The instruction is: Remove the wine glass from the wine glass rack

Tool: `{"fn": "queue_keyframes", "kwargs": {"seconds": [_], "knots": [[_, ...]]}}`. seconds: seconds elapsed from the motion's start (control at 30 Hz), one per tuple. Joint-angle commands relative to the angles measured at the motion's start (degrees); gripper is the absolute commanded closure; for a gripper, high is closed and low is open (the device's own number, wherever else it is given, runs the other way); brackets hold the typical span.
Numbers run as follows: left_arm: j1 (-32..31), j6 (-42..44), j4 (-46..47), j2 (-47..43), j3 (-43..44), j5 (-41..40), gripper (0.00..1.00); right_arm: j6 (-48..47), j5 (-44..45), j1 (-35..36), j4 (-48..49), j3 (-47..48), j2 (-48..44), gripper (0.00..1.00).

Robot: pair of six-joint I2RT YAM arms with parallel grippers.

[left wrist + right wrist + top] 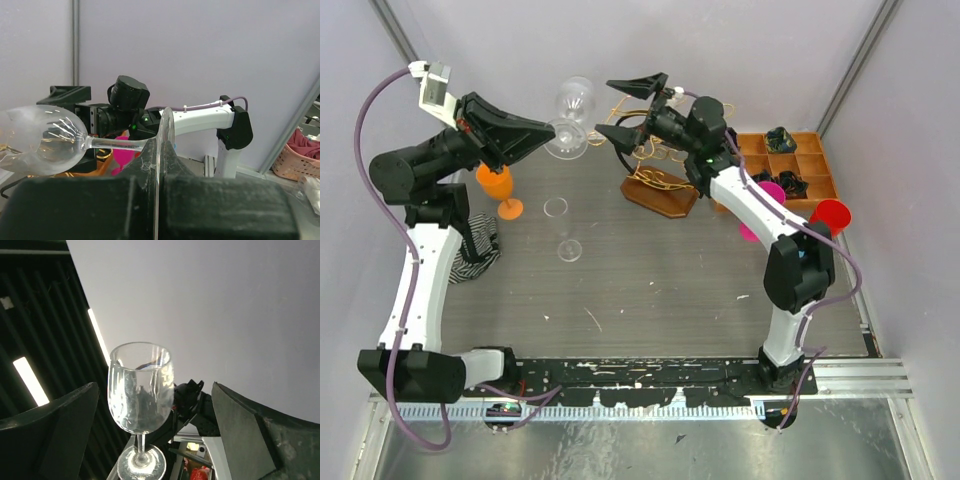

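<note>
A clear wine glass (574, 101) lies sideways in the air. My left gripper (560, 135) is shut on the rim of its foot (165, 127); its bowl (41, 141) points left in the left wrist view. The wine glass rack (658, 172), gold curly wire on a brown oval base, stands just right of the glass with nothing hanging on its visible arms. My right gripper (605, 107) hovers in front of the rack, open wide and holding nothing. Its fingers (62, 425) frame the glass (141, 390) without touching it.
On the table stand an orange glass (498, 186) under the left arm and a small clear glass (561, 227) near the middle. A pink glass (766, 199) and a red glass (831, 214) are by the right arm. An orange compartmented tray (812, 165) sits back right, a striped cloth (477, 250) at left.
</note>
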Motion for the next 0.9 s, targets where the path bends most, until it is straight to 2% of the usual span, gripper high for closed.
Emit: {"fn": "queue_keyframes", "kwargs": {"seconds": [0.0, 0.13, 0.37, 0.53, 0.73, 0.87], "knots": [[-0.02, -3.82, 8.08, 1.32, -0.63, 1.10, 1.00, 16.25, 3.81, 2.73, 12.21, 6.75, 1.51, 0.00], [-0.02, -5.32, 10.34, 2.03, -0.73, 1.18, 1.00, 18.17, 5.05, 4.36, 13.86, 9.58, 3.71, 0.01], [-0.07, -11.07, 17.45, 6.81, -0.26, 1.00, 1.00, 20.04, 6.22, 5.74, 16.03, 10.35, 5.65, 0.09], [-0.02, -15.39, 22.08, 8.42, -0.21, 0.74, 1.00, 20.79, 6.30, 5.86, 17.36, 11.91, 7.12, 0.10], [0.02, -16.50, 22.87, 8.60, -0.55, 0.90, 1.00, 21.03, 5.62, 5.86, 17.88, 14.06, 8.77, 0.11], [-0.02, -17.23, 23.11, 8.68, -0.40, 1.04, 1.00, 21.53, 6.60, 5.86, 19.83, 13.62, 9.09, 0.26]]}}
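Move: The right hand, wide open, has the bowl of the clear wine glass about 6 cm to its left, level fore-and-aft and some 4 cm higher. The rack's middle is around 10 cm to its right, 5 cm farther out and 25 cm below; a standing clear glass is about 13 cm left, 7 cm back and 35 cm below. From the left hand, pinching that wine glass's foot, the bowl lies some 11 cm ahead, 4 cm right and 1 cm up. Right hand reaches about 5 cm left and up around the bowl, starting to close; left brings it forward-down. ##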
